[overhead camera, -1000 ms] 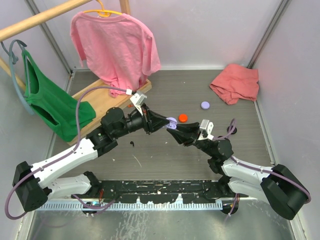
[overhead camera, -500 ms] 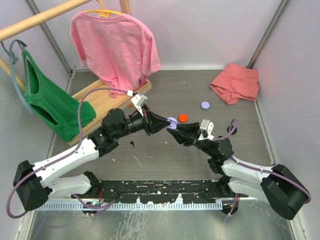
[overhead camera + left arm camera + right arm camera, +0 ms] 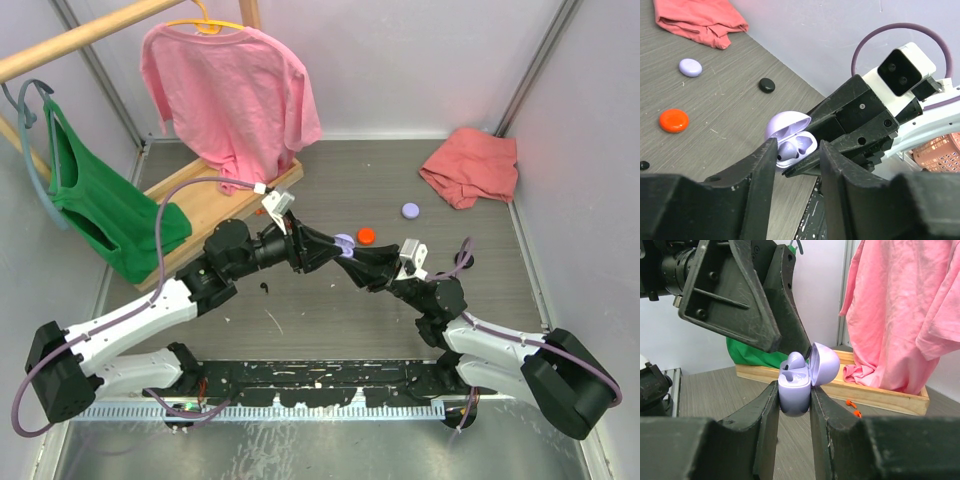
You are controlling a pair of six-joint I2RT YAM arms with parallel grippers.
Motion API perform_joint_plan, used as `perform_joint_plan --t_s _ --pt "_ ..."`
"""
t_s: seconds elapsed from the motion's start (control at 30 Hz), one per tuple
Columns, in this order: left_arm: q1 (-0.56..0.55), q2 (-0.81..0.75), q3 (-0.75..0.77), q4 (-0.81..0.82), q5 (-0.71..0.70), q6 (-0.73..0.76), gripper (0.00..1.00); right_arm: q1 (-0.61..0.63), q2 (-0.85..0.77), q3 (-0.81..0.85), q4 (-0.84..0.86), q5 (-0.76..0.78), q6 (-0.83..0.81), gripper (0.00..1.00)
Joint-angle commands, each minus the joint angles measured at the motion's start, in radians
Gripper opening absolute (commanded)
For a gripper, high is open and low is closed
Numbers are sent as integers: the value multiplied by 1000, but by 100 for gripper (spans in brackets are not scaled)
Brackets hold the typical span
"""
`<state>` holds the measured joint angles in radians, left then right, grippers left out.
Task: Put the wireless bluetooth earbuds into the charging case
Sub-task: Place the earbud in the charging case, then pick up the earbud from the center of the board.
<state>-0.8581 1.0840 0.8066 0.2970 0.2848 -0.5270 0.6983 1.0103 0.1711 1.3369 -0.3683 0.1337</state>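
Observation:
My right gripper (image 3: pixel 792 390) is shut on the lilac charging case (image 3: pixel 795 390) and holds it upright above the table, with its lid (image 3: pixel 824 365) open. One lilac earbud (image 3: pixel 796 361) sits in a socket of the case. The socket beside it (image 3: pixel 806 145) is empty. My left gripper (image 3: pixel 797 145) is open right at the case (image 3: pixel 795 145), with nothing between its fingers. In the top view both grippers meet at the case (image 3: pixel 345 243) mid-table. Two orange-red earbuds (image 3: pixel 852 407) lie on the table by the wooden base.
An orange-red case (image 3: pixel 366 235), a lilac case (image 3: pixel 410 210) and a black case (image 3: pixel 766 85) lie behind the grippers. A small black bit (image 3: pixel 264 288) lies left of centre. The wooden rack base (image 3: pixel 225 210) carries pink and green shirts. A salmon cloth (image 3: pixel 470 165) is at back right.
My left gripper's jaws have parted at the case, and the lilac earbud stays in its socket. The right gripper has kept its hold and neither arm has shifted much.

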Motion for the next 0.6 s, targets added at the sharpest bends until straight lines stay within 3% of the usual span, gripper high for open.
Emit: perform_joint_plan --t_s 0.0,0.33,0.57 --pt "-3 -34 8 -15 -29 36 44 5 -21 14 104 13 -16 2" --pt "-4 -86 42 -175 -131 108 61 6 -35 -18 85 72 -43 2" --pt "-4 -76 54 -302 -265 128 65 5 -84 -90 -6 240 -86 2"
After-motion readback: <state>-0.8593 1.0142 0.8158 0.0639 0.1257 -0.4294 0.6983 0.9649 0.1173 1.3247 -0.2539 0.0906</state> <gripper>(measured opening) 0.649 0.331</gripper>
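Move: The purple charging case, held open in my right fingers just past their tips, about 1 cm ahead, left and above, lies roughly 3 cm right of my left hand, 1 cm ahead and 1 cm lower. On the table some 20 cm below the left hand are a black earbud about 8 cm ahead, a purple earbud roughly 7 cm ahead and 3 cm left, and the orange case about 11 cm ahead and 8 cm right. With its fingers already parting around the open case, my left hand spreads them much wider and backs off to the left and down, about 4 cm in all, easing a little forward, the fingers tipping some 10 degrees downward and swinging counter-clockwise towards the loose purple earbud. My right hand keeps its grip on the case and late on draws it about 2 cm to the right, slightly forward and down, turning a little clockwise. ##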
